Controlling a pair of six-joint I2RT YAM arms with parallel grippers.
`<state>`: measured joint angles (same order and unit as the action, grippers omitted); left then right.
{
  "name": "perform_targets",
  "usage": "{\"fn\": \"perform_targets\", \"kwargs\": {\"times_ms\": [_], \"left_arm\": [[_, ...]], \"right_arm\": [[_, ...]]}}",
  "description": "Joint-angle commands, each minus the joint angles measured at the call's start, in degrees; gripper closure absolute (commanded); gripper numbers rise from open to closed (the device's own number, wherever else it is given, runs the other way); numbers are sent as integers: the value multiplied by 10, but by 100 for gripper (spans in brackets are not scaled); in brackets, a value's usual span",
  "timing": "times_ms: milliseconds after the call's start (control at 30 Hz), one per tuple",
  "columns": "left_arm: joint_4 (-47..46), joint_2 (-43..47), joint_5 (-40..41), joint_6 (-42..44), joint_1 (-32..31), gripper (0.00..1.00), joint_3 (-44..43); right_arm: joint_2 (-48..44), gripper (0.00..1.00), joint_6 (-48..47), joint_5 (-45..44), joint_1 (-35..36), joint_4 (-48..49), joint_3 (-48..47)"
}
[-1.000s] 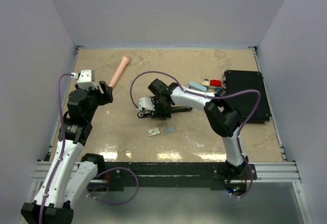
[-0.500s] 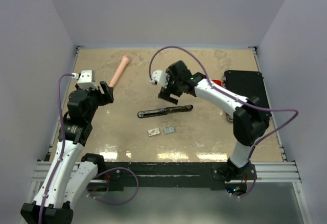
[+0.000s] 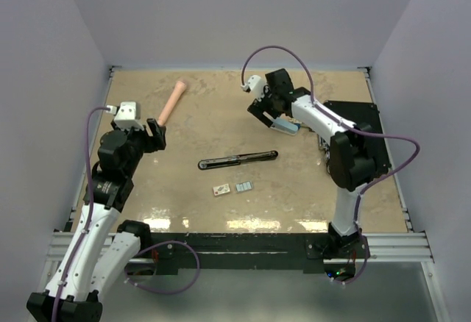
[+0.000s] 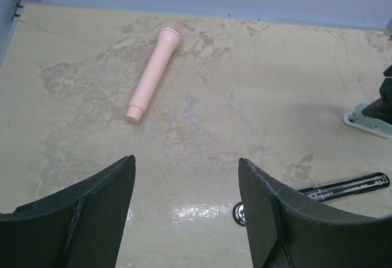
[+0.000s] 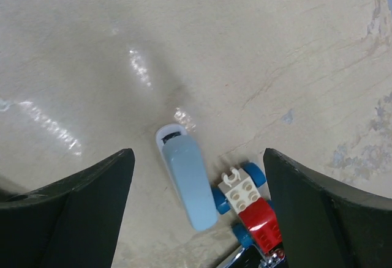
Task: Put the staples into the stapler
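A black stapler [image 3: 238, 159] lies opened out flat and long at the middle of the table; its end shows in the left wrist view [image 4: 345, 186]. The staples, a tiny white box [image 3: 220, 189] and a grey-blue tray [image 3: 243, 186], rest just in front of it. A small light-blue stapler [image 5: 188, 185] sits at the back right [image 3: 287, 126]. My right gripper [image 5: 197, 152] hangs open above it, at the back right in the top view [image 3: 268, 118], holding nothing. My left gripper [image 4: 185, 159] is open and empty at the far left [image 3: 156, 137].
A pink cylinder [image 3: 171, 102] lies at the back left, also in the left wrist view [image 4: 153, 73]. A brick toy car [image 5: 251, 210] with blue wheels touches the light-blue stapler. A black box [image 3: 372, 120] fills the right side.
My right gripper let go of the black stapler, opened, and swung up and to the back right over the light-blue stapler. The black stapler now lies uncovered. The left arm barely moved.
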<state>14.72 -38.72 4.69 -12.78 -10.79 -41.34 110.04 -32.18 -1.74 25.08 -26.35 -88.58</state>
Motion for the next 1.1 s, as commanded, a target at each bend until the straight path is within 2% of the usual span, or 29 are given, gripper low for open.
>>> {"fn": "perform_targets", "kwargs": {"times_ms": [0, 200, 500, 533, 700, 767, 800, 1067], "left_arm": [[-8, 8, -5, 12, -8, 27, 6], [-7, 11, -4, 13, -10, 28, 7], [-10, 13, -11, 13, -14, 28, 10], [-10, 13, -11, 13, -14, 29, 9], [-10, 11, -13, 13, -14, 29, 11], [-12, 12, -15, 12, -14, 29, 11], [-11, 11, -16, 12, -15, 29, 11], [-19, 6, -33, 10, -13, 28, 16]], "right_arm": [[46, 12, -16, 31, -21, -50, -83], [98, 17, -28, 49, -28, -95, -119], [106, 38, -27, 63, -37, -98, -81], [105, 44, -27, 64, -37, -94, -78], [103, 49, -27, 62, -39, -88, -63], [104, 55, -27, 61, -40, -90, -63], [104, 62, -27, 61, -40, -91, -62], [55, 87, -13, 90, -38, -88, -56]]}}
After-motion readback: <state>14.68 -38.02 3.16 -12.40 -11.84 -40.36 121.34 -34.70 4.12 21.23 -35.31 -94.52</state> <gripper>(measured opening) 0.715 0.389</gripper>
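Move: The light-blue mini stapler lies below the right hand, its middle about 5 cm to the right, 2 cm back and 9 cm down. The toy car is level with the hand, 12 cm to its right; the black case is 29 cm right and 7 cm back. The opened black stapler lies 17 cm back and 13 cm left, all roughly 10 cm down. From the left hand, the mini stapler is some 16 cm ahead, 43 cm right and 23 cm down. The right hand's fingers close on both sides of the light-blue mini stapler near its front end and pinch it where it lies. To get there the hand sinks about 7.5 cm, first easing forward a little and then back, with a slight shift right, while the fingers tip some 15 degrees more steeply down and narrow from nearly wide open. ##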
